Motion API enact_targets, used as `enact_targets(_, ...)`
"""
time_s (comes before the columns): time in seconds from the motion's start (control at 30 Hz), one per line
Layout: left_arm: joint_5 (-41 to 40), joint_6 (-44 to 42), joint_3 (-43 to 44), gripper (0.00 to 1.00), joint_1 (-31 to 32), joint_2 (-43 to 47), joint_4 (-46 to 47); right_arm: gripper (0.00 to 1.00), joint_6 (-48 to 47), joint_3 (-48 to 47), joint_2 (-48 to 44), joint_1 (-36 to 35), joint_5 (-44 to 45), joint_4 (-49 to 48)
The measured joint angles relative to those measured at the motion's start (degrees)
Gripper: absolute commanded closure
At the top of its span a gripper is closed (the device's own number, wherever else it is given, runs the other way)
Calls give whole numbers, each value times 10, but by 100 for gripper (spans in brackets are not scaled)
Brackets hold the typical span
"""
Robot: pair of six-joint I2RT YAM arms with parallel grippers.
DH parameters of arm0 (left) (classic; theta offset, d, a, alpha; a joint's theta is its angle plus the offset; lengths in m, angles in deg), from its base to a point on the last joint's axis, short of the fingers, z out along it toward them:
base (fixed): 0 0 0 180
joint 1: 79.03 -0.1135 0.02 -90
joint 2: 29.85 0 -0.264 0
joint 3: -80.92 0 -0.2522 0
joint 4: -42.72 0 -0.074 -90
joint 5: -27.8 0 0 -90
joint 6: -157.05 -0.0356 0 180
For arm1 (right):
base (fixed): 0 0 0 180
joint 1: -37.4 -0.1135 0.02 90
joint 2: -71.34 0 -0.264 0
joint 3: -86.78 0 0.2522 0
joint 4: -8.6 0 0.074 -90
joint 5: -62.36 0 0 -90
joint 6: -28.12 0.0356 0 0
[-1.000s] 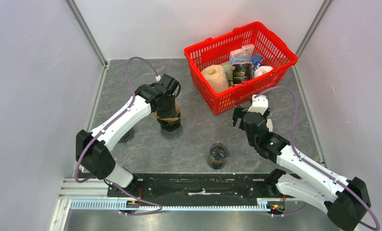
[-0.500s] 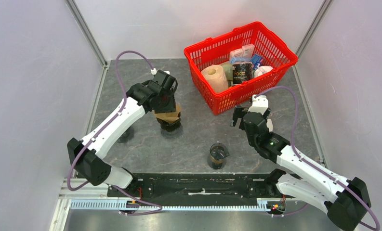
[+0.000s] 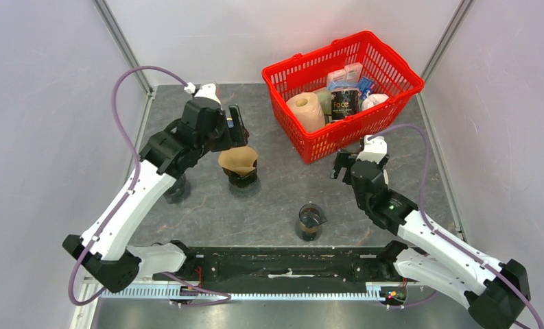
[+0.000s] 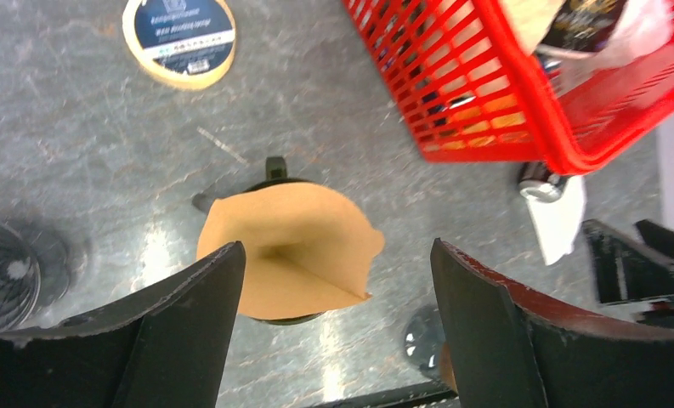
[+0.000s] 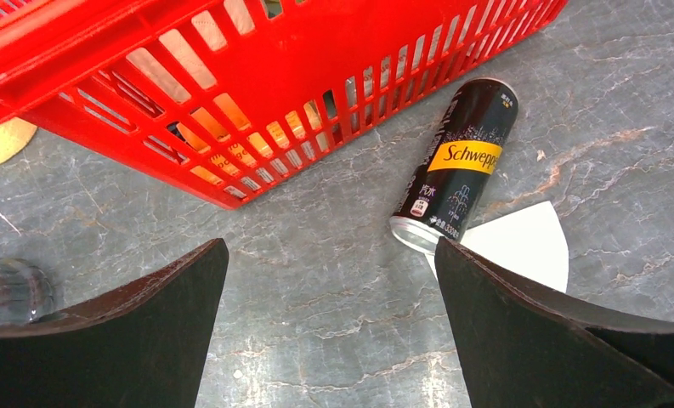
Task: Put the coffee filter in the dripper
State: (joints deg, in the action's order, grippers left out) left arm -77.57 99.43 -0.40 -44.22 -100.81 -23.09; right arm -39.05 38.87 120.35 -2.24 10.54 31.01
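Note:
The brown paper coffee filter (image 3: 238, 159) (image 4: 286, 251) sits opened as a cone in the black dripper (image 3: 243, 178) (image 4: 275, 167) left of the table's middle. My left gripper (image 3: 235, 129) (image 4: 335, 252) hangs above and slightly behind it, open, with nothing between its fingers and clear of the paper. My right gripper (image 3: 356, 164) (image 5: 331, 251) is open and empty over bare table, in front of the red basket.
The red basket (image 3: 399, 72) (image 5: 299, 64) with groceries stands at back right. A black Schweppes can (image 5: 461, 166) lies on a white paper filter (image 5: 524, 242) beside the right gripper. A glass beaker (image 3: 310, 223) stands front centre. A tape roll (image 4: 178, 38) lies behind the dripper.
My left gripper has opened, let go of the brown filter and lifted up and back from the dripper. The filter stays in the dripper. The right arm has barely moved.

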Motion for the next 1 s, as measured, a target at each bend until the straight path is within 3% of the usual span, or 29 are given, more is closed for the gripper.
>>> enact_targets(0.2, -5, -4, -16, 11, 0, 28, 76, 1, 2, -1, -17, 0, 16, 3)
enact_targets(0.37, -13, -14, -30, 11, -12, 10, 115, 1, 17, -39, 5, 2, 38, 65)
enact_targets(0.73, 32, -11, -77, 10, -190, -56, 165, 1, 76, -101, 41, 45, 21, 183)
enact_targets(1.0, 54, -3, -139, 8, -235, -61, 210, 1, 133, -127, 31, 126, -55, 263)
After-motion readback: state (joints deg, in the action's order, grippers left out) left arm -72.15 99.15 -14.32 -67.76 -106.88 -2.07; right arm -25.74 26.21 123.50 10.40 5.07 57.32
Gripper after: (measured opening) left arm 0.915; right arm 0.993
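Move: The left hand, empty and open, hangs almost straight above the brown coffee filter in its dripper, which lies about 16 cm below and 1 cm back and right. The round sponge lies 16 cm ahead, 3 cm left and 29 cm down; the glass jar 19 cm left, 2 cm back and 26 cm down. From the right hand, the white paper is 7 cm right, 2 cm ahead and 18 cm down, the can 5 cm right, 9 cm ahead and 15 cm down, and the coffee filter 34 cm left, level with it and 3 cm lower. The left hand, already clear of the coffee filter, lifts some 3 cm more, then swings away from it forward and left, about 10 cm each way, while sinking to about 7 cm below its starting height, turning nearly 20 degrees counter-clockwise and ending behind and to the left of the round sponge with its fingers still open. The right hand, also empty and wide open, shifts about 5 cm right towards the white paper, tipping its fingers down and turning clockwise by some 15 degrees each, and touches nothing. ##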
